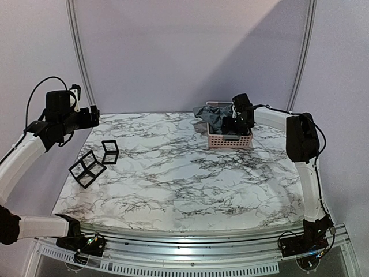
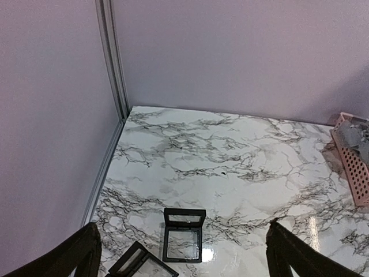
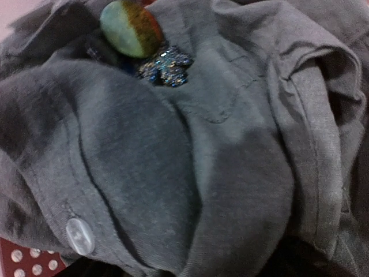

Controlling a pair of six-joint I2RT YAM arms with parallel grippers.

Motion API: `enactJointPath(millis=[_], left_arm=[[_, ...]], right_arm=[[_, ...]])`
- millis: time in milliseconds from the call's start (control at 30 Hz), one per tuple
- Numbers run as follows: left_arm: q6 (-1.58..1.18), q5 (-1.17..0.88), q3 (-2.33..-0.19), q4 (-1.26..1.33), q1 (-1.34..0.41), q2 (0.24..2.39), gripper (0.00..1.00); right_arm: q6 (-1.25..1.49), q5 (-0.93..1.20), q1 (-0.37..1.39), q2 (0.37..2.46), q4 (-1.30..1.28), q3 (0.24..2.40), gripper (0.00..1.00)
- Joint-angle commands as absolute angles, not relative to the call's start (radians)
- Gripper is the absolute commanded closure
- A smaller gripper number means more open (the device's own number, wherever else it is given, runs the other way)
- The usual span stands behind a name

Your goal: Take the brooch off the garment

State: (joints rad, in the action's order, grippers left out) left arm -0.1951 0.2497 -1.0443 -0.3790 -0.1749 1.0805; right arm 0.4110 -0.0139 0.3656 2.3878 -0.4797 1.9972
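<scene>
The grey garment (image 1: 214,117) lies bunched in a pink basket (image 1: 229,141) at the back right of the table. In the right wrist view its folds (image 3: 230,161) fill the frame. The brooch (image 3: 163,66), a glittery blue flower under a round green and orange stone, is pinned near the top left. My right gripper (image 1: 235,124) is down in the basket on the cloth. Its fingers show only partly at the bottom of its own view. My left gripper (image 1: 95,115) hovers high over the table's left edge, open and holding nothing (image 2: 183,225).
Two black-framed clear display boxes (image 1: 110,152) (image 1: 87,168) stand on the marble table at the left, below my left gripper (image 2: 184,235) (image 2: 141,264). The basket's corner (image 2: 353,167) shows at the right of the left wrist view. A white button (image 3: 79,236) sits on the garment's edge.
</scene>
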Motion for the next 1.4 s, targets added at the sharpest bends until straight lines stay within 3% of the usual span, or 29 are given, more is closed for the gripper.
enactJointPath(millis=[0,133,267,400,833,1067,1367], left_arm=[[-0.189,0.244,-1.031,-0.375,-0.179,1.068,0.0],[-0.189,0.247,-1.028,-0.375,-0.179,1.069,0.0],[-0.185,0.25,-1.027,-0.374,-0.181,1.063,0.0],[-0.18,0.265,-1.023,-0.369,-0.181,1.056,0.0],[-0.177,0.266,-1.02,-0.366,-0.181,1.036,0.0],[-0.172,0.239,-1.015,-0.359,-0.184,1.028,0.01],[-0.147,0.161,-0.999,-0.331,-0.208,1.022,0.0]], right_arm=[[0.449,0.072,0.36,2.409,-0.38,2.013,0.36],[0.479,0.111,0.36,2.345,-0.261,2.011,0.76],[0.505,0.144,0.36,2.266,-0.142,2.008,0.99],[0.5,0.178,0.368,2.162,-0.021,1.961,1.0],[0.182,0.145,0.582,1.577,0.411,1.475,1.0],[0.03,0.256,0.735,1.451,0.296,1.513,1.0],[-0.07,0.222,0.93,1.45,0.06,1.55,1.0]])
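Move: The right hand is already in the basket, its open fingers at the garment, whose middle lies about 3 cm ahead, 1 cm to the left and level with them. The brooch is some 6 cm ahead, 3 cm to the left and 3 cm higher; the basket's middle is about 1 cm ahead, with no sideways offset and 2 cm below. From the left hand the garment lies roughly 23 cm ahead, 67 cm to the right and 23 cm down. Easing forward and left by a few centimetres, the right hand closes its fingers on the garment's cloth, then sweeps it up some 45 cm out of the basket, back towards the robot about 30 cm and leftward. The wrist swings up and counter-clockwise, so the fingers go from pointing forward and down to pointing mostly left; the grip is kept. ##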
